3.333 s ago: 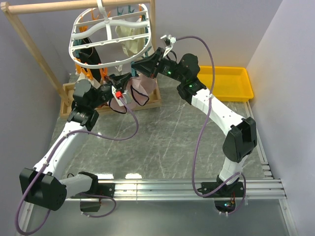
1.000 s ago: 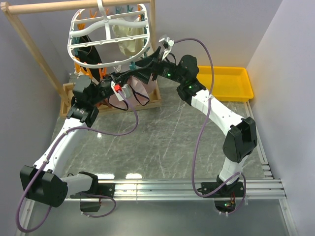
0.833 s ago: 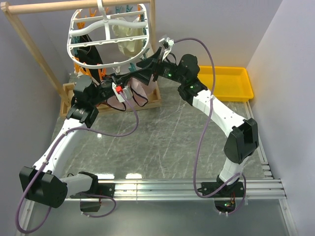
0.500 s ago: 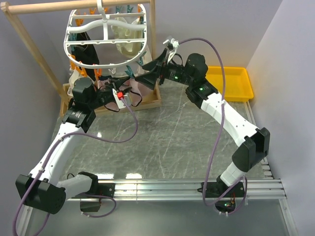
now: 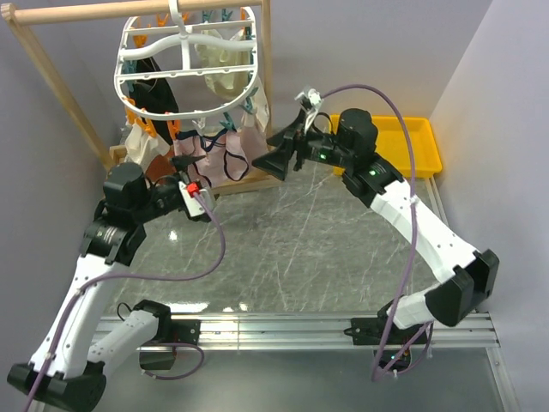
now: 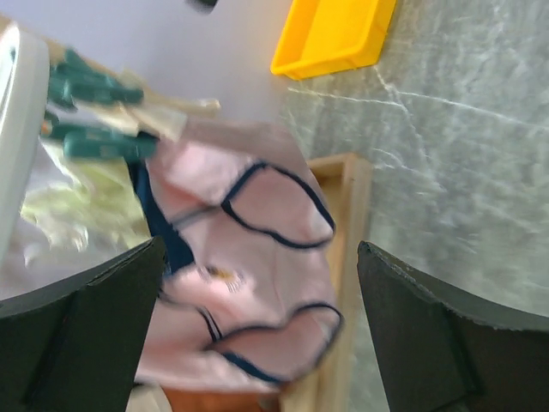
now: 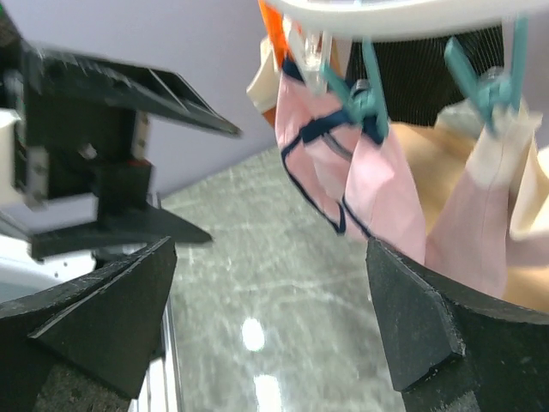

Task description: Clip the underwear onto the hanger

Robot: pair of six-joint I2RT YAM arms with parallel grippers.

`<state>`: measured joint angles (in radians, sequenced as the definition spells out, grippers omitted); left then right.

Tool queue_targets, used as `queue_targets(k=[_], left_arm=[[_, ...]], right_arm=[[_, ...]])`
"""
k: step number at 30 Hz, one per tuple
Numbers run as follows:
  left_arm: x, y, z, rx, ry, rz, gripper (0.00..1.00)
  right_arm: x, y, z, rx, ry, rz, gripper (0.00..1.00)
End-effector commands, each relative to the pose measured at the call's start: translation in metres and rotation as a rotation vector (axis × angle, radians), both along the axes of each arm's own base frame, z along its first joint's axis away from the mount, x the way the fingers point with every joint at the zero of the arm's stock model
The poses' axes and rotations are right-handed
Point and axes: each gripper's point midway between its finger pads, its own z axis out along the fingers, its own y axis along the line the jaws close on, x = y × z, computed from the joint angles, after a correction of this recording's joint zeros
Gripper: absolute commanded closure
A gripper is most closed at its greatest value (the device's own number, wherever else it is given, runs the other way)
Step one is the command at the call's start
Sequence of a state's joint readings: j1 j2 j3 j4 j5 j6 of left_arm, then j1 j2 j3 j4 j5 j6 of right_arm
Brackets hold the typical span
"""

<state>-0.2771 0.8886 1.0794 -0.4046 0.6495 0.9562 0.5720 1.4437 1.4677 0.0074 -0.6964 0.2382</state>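
Note:
The pale pink underwear [image 5: 214, 148] with navy trim hangs from teal clothespins [image 7: 364, 99] under the near rim of the white hanger [image 5: 184, 64]. It also shows in the left wrist view [image 6: 249, 283] and the right wrist view [image 7: 343, 163]. My left gripper [image 5: 190, 176] is open and empty, just in front of and below the underwear, not touching it. My right gripper [image 5: 268, 153] is open and empty, to the right of the underwear and apart from it. Both wrist views show wide jaws with nothing between them.
The hanger hangs from a wooden rod frame [image 5: 129, 9] whose base [image 5: 249, 180] lies on the table behind the grippers. A black garment [image 5: 159, 94] and cream garments [image 5: 225, 73] also hang on the hanger. A yellow tray [image 5: 395, 146] sits at the back right.
Both arms have drawn back toward me from the hanger. Both grippers have come away from the underwear, which now hangs from the clothespins on its own. The hanger has swung back.

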Motion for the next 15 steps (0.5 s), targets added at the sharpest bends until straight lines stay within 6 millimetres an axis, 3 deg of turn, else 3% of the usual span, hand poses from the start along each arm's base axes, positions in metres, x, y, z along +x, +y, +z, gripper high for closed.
queue_targets(k=[1,4,8,10,15], left_arm=[[-0.017,0.014,-0.01,-0.093,0.176,0.112,0.01],[-0.028,0.026,-0.002,-0.216,0.315,0.238,0.01],[-0.038,0.039,-0.01,-0.376,0.557,0.425,0.01],[-0.043,0.048,-0.025,-0.374,0.651,0.514,0.01],[-0.034,0.06,-0.051,-0.409,0.84,0.725,0.01]], right_arm=[[-0.017,-0.028,0.016,-0.025,-0.081,-0.062,0.02],[-0.022,-0.048,0.008,-0.064,-0.063,-0.113,0.01],[-0.02,-0.086,0.0,-0.121,-0.024,-0.234,0.01],[-0.021,-0.105,-0.005,-0.151,0.014,-0.297,0.01],[-0.028,-0.15,-0.013,-0.187,0.029,-0.448,0.01]])
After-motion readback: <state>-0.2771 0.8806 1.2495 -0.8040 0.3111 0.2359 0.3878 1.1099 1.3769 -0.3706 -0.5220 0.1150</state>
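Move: The left hand, empty, has the underwear's middle about 9 cm ahead, 3 cm to its right and 2 cm lower; the teal clip at its right end is some 11 cm ahead, 4 cm right and 6 cm up, the orange clip 10 cm ahead, 6 cm left and 5 cm up. From the empty right hand the underwear is roughly 6 cm ahead, 9 cm left and 5 cm below, and the mauve cloth 10 cm ahead, 3 cm left and 6 cm below. Already wide open and clear of the cloth, the right hand sweeps about 12 cm to the right and slightly back, away from the teal clip and the hanging underwear, keeping its height while turning some 20 degrees clockwise. The left hand, also still open, backs off from the underwear by a shorter way, going left, back and down, some 6 cm in all, as its wrist rolls strongly and its fingers swing more forward and dip towards the floor. ##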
